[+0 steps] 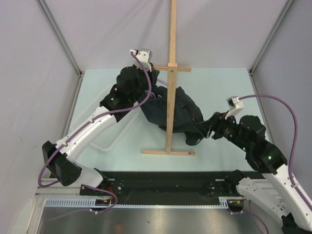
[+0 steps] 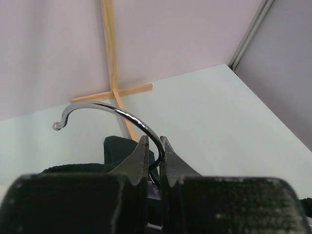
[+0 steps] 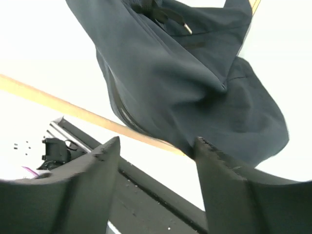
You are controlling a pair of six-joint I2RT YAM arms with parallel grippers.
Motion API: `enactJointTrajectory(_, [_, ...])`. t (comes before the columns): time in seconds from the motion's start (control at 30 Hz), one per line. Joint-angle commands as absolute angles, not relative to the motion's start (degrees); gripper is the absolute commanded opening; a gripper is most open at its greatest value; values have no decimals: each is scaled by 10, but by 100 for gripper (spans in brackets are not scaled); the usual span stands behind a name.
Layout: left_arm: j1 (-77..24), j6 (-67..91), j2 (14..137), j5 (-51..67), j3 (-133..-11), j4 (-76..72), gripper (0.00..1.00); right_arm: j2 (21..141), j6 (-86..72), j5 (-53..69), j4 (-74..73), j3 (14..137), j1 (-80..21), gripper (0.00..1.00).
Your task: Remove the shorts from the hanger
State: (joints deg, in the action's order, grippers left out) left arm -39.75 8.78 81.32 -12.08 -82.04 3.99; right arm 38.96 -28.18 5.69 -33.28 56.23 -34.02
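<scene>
The black shorts [image 1: 178, 112] hang crumpled against the wooden stand, draped over the hanger, most of which they hide. In the left wrist view the hanger's shiny hook [image 2: 117, 111] arches up out of my left gripper [image 2: 154, 146], whose jaws are shut on the hook's stem. From above, my left gripper [image 1: 146, 80] sits at the shorts' upper left. My right gripper [image 1: 201, 128] is at the shorts' lower right corner. Its jaws [image 3: 158, 146] stand open with nothing between them, just below the hanging shorts [image 3: 195, 73]; the right fingertip [image 3: 204, 148] is close to the fabric's lower edge.
The wooden T-shaped stand [image 1: 171, 44] rises mid-table with a crossbar [image 1: 181, 68] and a base bar [image 1: 168, 152]; the shorts hang behind its post. Grey enclosure walls close in left, right and behind. A black rail [image 1: 165, 183] runs along the near edge.
</scene>
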Motion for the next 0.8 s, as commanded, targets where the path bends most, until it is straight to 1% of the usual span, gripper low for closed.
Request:
enactJointTrajectory(0.0, [-398,99,808,-143,-867,-6,0,344,-271,39,-280,513,-341,55])
enactJointTrajectory(0.07, [-398,112,804,-140,-867,-8,0,336,-266,38,-252,505,-343,45])
enactJointTrajectory(0.1, [-398,116,804,-136,-865,-11,0,332,-266,37,-243,502,-342,36])
enactJointTrajectory(0.17, [-398,128,803,-130,-865,-14,0,332,-262,43,-223,494,-341,28])
enactJointTrajectory(0.2, [-398,132,802,-127,-864,-18,0,333,-262,46,-208,491,-342,21])
enactJointTrajectory(0.27, [-398,141,801,-121,-864,-21,0,337,-260,48,-196,485,-342,10])
enactJointTrajectory(0.3, [-398,143,802,-122,-865,-24,0,339,-260,46,-191,484,-342,1])
enactJointTrajectory(0.4, [-398,153,802,-147,-867,-26,0,338,-266,22,-195,480,-342,0])
enactJointTrajectory(0.47, [-397,170,802,-188,-867,-25,0,323,-272,2,-208,474,-342,0])
enactJointTrajectory(0.53, [-397,178,799,-219,-867,-24,0,303,-295,-63,-225,467,-342,0])
enactJointTrajectory(0.7, [-397,174,788,-278,-847,-57,0,203,-322,-175,-289,442,-342,0])
enactJointTrajectory(0.77, [-396,171,786,-299,-843,-62,0,171,-330,-196,-316,439,-342,0])
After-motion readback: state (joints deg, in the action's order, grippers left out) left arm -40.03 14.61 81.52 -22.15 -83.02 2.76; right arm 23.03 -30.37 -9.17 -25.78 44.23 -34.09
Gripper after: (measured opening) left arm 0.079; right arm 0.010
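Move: The right-hand edge of the shorts hangs between the right gripper's open fingers, only about 1 cm ahead and 1 cm left of the hand point, at its height. The stand's near post is some 13 cm left and 10 cm ahead; the hanger is roughly 18 cm ahead, 18 cm left and 5 cm higher. From the left hand, already gripping the hanger's neck, that shorts edge lies about 18 cm back, 20 cm right and 8 cm down. Close the right gripper from about two-thirds open until it pinches the edge of the shorts, dipping and backing off barely 1 cm, then easing forward again; then pull the cloth about 5 cm to the right, away from the post, yawing some 15 degrees clockwise. Keep the left gripper shut on the hanger's neck and, late on, shift it some 2 cm left and slightly forward, turning about 10 degrees counter-clockwise. ##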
